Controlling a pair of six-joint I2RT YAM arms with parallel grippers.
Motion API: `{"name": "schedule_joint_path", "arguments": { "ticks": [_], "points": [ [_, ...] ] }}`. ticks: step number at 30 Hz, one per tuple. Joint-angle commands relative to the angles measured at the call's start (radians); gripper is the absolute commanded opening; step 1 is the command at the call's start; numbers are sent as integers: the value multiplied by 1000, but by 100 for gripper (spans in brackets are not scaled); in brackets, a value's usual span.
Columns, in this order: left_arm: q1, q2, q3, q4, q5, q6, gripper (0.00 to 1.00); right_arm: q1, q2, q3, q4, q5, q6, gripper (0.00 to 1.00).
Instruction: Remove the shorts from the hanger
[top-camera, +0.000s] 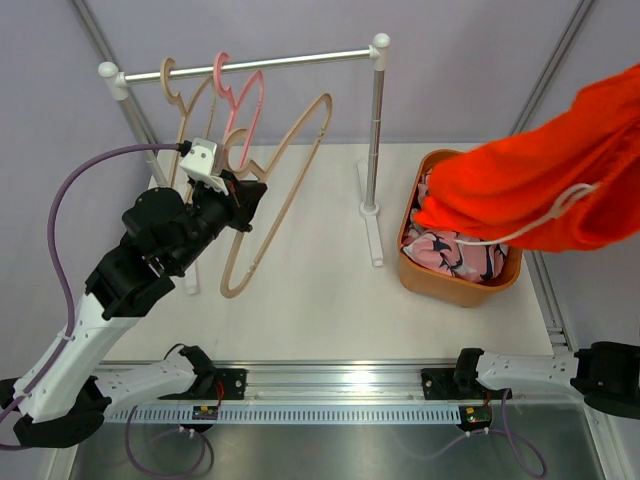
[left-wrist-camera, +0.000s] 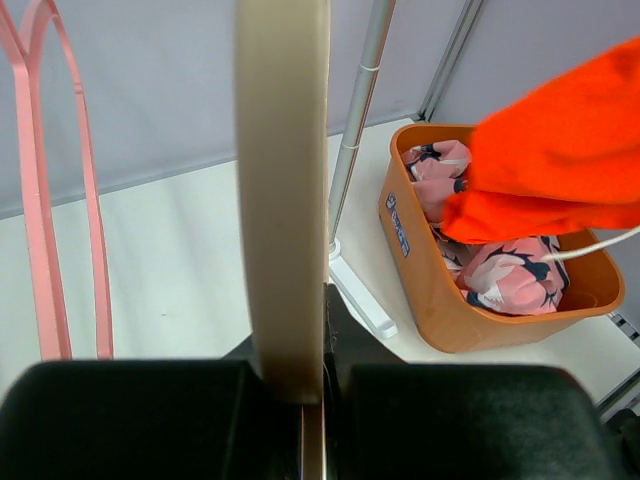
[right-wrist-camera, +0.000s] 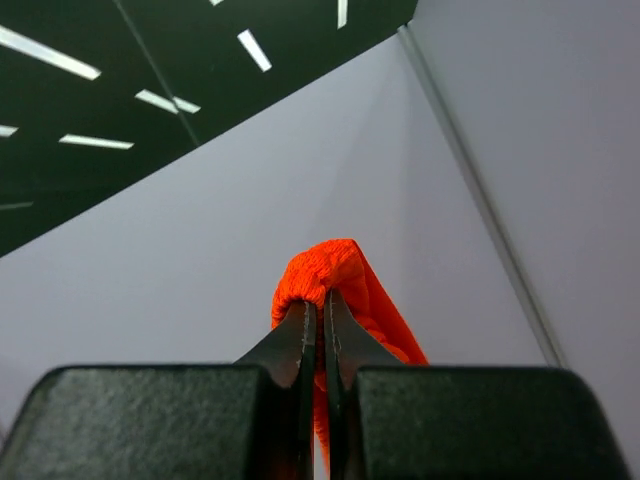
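Note:
The bright orange shorts (top-camera: 540, 185) hang in the air at the right, above the orange basket (top-camera: 432, 283). My right gripper (right-wrist-camera: 320, 312) is shut on a fold of their fabric (right-wrist-camera: 345, 268); the gripper itself is outside the top view. The pink patterned shorts (top-camera: 455, 255) lie in the basket. My left gripper (top-camera: 243, 196) is shut on the bare beige hanger (top-camera: 290, 190), whose bar (left-wrist-camera: 282, 200) stands clamped between the jaws (left-wrist-camera: 300, 395). The left wrist view also shows the orange shorts (left-wrist-camera: 560, 170) over the basket (left-wrist-camera: 430, 290).
A white clothes rack with a metal rail (top-camera: 260, 65) and an upright pole (top-camera: 375, 130) stands at the back. A bare pink hanger (top-camera: 245, 100) and a tan hanger (top-camera: 180, 105) hang on the rail. The rack's white foot (top-camera: 372, 230) lies beside the basket.

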Motion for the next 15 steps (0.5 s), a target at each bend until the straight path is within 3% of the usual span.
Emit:
{"name": "schedule_joint_path", "arguments": {
  "ticks": [1,10,13,14,15],
  "points": [
    [-5,-1,18,40,-8,-4,0,-3,47,-75,162,-22,-212,0],
    [-5,4,15,35,5,-2,0,-4,-59,-273,9,21,-15,0],
    [-5,10,18,32,16,-4,0,-54,-59,-304,-45,27,39,0],
    [-5,11,18,32,19,-4,0,-87,-45,-294,-92,18,75,0],
    [-5,13,18,32,22,-5,0,-134,-34,-250,-244,2,205,0]
  ]
}}
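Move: The orange bin I want lies far beneath my raised right hand: roughly 22 cm ahead, 5 cm to the left and about 63 cm down, with the pink patterned shorts already in it at the same spot. The rack's right post stands some 20 cm to the left of the bin and 15 cm farther out. From my left hand the bin is about 18 cm ahead, 40 cm to the right and 36 cm down. With the orange shorts still pinched in my right fingers, I end the high swing to the right and turn back towards the bin. My right hand comes about 7 cm left and nearly as far down, easing some 4 cm forward, while the wrist rolls its left side down and tips forward, under 20 degrees in all. ##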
